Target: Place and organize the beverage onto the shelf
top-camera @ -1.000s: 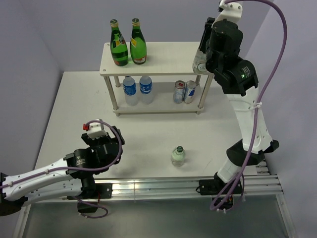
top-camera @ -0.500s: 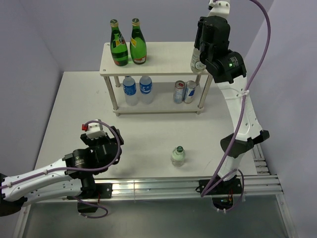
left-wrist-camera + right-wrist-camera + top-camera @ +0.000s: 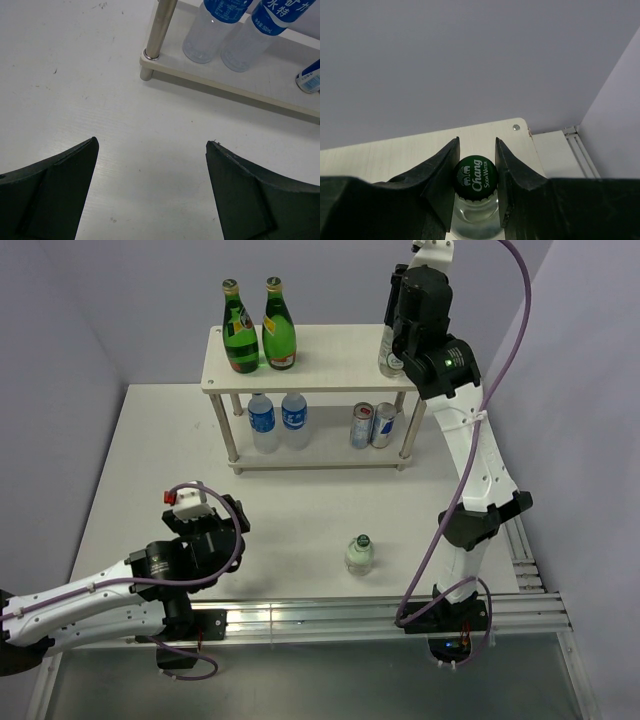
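Note:
The shelf stands at the back of the table. Its top board holds two green glass bottles. My right gripper is shut on the green cap of a clear soda water bottle, held upright over the right end of the top board. I cannot tell whether its base touches the board. A second clear bottle with a green cap stands on the table in front. My left gripper is open and empty, low over the table.
The lower tier holds two blue-labelled water bottles on the left and two cans on the right. A silver shelf leg shows ahead of my left gripper. Walls close in behind and to the right.
My right arm has carried the clear bottle left and back a little, over the right end of the top board. The left arm has not moved.

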Motion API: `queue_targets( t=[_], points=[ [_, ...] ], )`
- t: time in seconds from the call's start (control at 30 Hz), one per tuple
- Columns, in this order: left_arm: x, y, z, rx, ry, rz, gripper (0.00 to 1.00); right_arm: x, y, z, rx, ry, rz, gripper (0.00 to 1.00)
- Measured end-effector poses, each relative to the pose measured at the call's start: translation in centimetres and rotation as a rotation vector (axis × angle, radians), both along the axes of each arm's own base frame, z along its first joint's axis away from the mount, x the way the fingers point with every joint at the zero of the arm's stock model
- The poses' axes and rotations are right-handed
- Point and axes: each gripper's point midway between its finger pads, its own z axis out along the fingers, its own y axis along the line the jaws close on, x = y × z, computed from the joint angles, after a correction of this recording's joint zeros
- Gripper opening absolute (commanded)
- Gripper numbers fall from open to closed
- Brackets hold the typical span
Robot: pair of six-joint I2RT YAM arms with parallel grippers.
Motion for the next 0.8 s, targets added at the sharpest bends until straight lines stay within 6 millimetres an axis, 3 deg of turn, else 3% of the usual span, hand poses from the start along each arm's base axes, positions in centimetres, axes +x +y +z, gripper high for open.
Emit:
queue_targets(
  t=[0.3, 0.47, 0.5, 0.6, 0.73, 0.77, 0.8],
  points=[
    [-0.1, 0.0, 0.2, -0.022, -0.005, -0.003, 0.95, 1.3, 0.6, 0.0, 0.009, -0.033, 0.001, 0.0],
    [-0.1, 0.0, 0.2, -0.025, -0.006, -0.003, 0.95, 1.6, 0.7, -0.1, 0.013, -0.044, 0.004, 0.38],
    [-0.1, 0.0, 0.2, -0.024, -0.005, -0.003, 0.95, 1.7, 0.8, -0.1, 0.014, -0.047, 0.004, 0.57],
    [-0.2, 0.0, 0.2, -0.022, -0.005, -0.004, 0.95, 1.8, 1.0, -0.4, 0.023, -0.047, 0.012, 0.7],
    [-0.2, 0.1, 0.1, -0.017, -0.002, -0.005, 0.95, 2.2, 1.4, -1.8, 0.022, -0.02, 0.02, 0.81],
    [-0.2, 0.1, 0.1, -0.015, -0.001, -0.005, 0.95, 2.3, 1.5, -2.2, 0.02, -0.013, 0.02, 0.93],
    [-0.2, 0.1, 0.1, -0.015, -0.001, -0.006, 0.95, 2.4, 1.5, -2.4, 0.023, -0.008, 0.022, 0.98]
  ],
)
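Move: The right hand already holds the clear soda bottle by its neck. The spot for it, on the top shelf board near the right end, lies about 18 cm below that hand, 1 cm ahead and 1 cm to its left. Level with the spot, two green bottles stand about 22 and 29 cm to the hand's left. From the left hand the spot is some 27 cm ahead, 39 cm right and 13 cm up. Still pinching the bottle neck, the right hand eases it forward over the top board, slightly to the left, for a good 1.5 cm at an even height. Then the fingers open wide and come off the neck while the hand sinks about 2.5 cm around it, still creeping a little forward and left. ##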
